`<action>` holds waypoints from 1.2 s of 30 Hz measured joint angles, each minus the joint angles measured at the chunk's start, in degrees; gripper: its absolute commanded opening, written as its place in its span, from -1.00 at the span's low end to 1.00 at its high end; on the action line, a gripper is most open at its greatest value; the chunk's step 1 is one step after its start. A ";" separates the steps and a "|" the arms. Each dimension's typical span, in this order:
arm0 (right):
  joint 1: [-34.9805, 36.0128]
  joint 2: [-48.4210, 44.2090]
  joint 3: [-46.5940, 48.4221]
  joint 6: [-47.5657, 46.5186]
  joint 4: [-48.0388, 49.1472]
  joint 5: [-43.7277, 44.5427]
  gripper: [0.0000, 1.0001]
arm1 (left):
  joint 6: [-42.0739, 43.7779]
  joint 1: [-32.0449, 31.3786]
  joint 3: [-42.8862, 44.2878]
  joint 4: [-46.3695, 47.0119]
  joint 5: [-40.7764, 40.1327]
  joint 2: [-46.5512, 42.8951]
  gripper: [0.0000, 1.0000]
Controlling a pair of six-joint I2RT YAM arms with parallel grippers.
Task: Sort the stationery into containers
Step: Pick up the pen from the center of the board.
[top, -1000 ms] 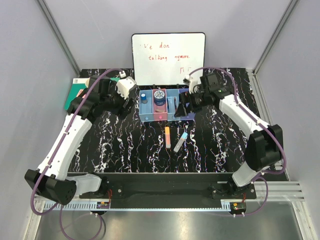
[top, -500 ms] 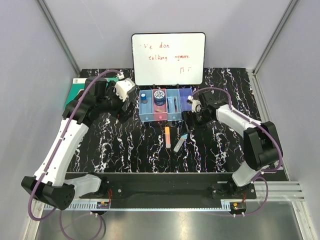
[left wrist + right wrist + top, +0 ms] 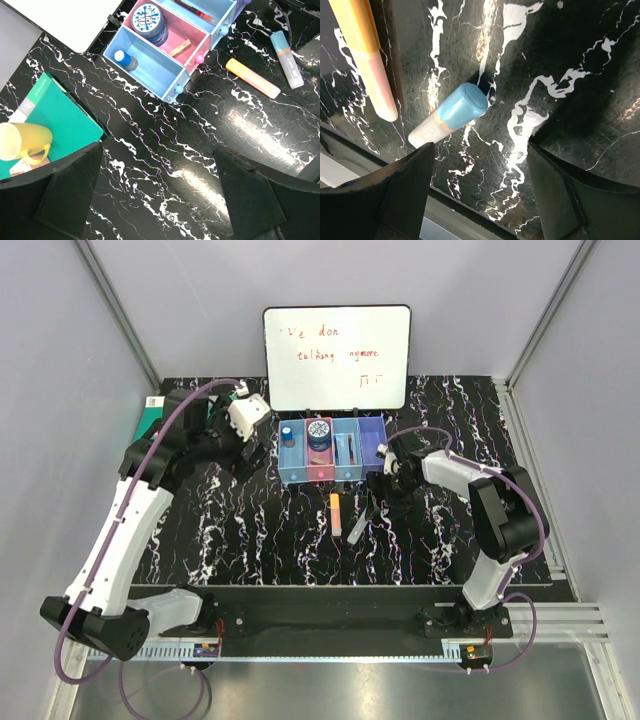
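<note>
The containers (image 3: 331,452) are a row of joined bins below the whiteboard. In the left wrist view the near blue bin (image 3: 150,70) holds a small blue-capped item (image 3: 125,59). The pink bin has a round blue tub (image 3: 149,20), and a dark-red pen (image 3: 196,8) lies in the bin beyond it. An orange marker (image 3: 336,512) (image 3: 362,55) and a light-blue marker (image 3: 362,523) (image 3: 451,115) lie on the table in front. My right gripper (image 3: 380,500) (image 3: 480,170) is open low over the table, the light-blue marker just off its left fingertip. My left gripper (image 3: 250,452) (image 3: 157,185) is open and empty, left of the bins.
A whiteboard (image 3: 337,357) stands at the back. A green notebook (image 3: 55,117) with a yellow cup (image 3: 22,142) on it lies at the far left, partly under my left arm. The table's front edge shows just behind my right fingers.
My right gripper has come down from over the bins to the table beside the light-blue marker. My left gripper has opened wider and drawn back a little.
</note>
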 measured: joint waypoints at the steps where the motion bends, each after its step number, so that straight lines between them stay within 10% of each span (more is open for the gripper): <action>1: 0.11 0.28 0.35 0.39 -0.26 0.20 0.60 | 0.28 0.00 0.00 0.00 0.04 0.11 0.98; 36: 11.93 4.35 6.51 -0.20 0.02 21.86 -0.05 | 4.70 1.36 0.72 1.97 0.63 2.97 0.98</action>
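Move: Roughly 3 cm to the right hand's left and a centimetre back, some 2 cm below it, lies the blue-capped pen, its cap end leaning forward and right. The orange pen lies about 9 cm left, level with the hand. The purple compartment of the drawer box stands about 14 cm ahead and 1 cm left. From the left hand the blue-capped pen is roughly 18 cm right, 3 cm back and 29 cm below. Sweeping left about 3 cm low over the table, the right hand then comes back right about 1.5 cm, easing 2 cm forward and 1 cm down throughout. Its leftward-slanting fingers swing some 20 degrees to point almost straight down and close to about half open, ending on either side of the blue cap, where they begin to touch it. ##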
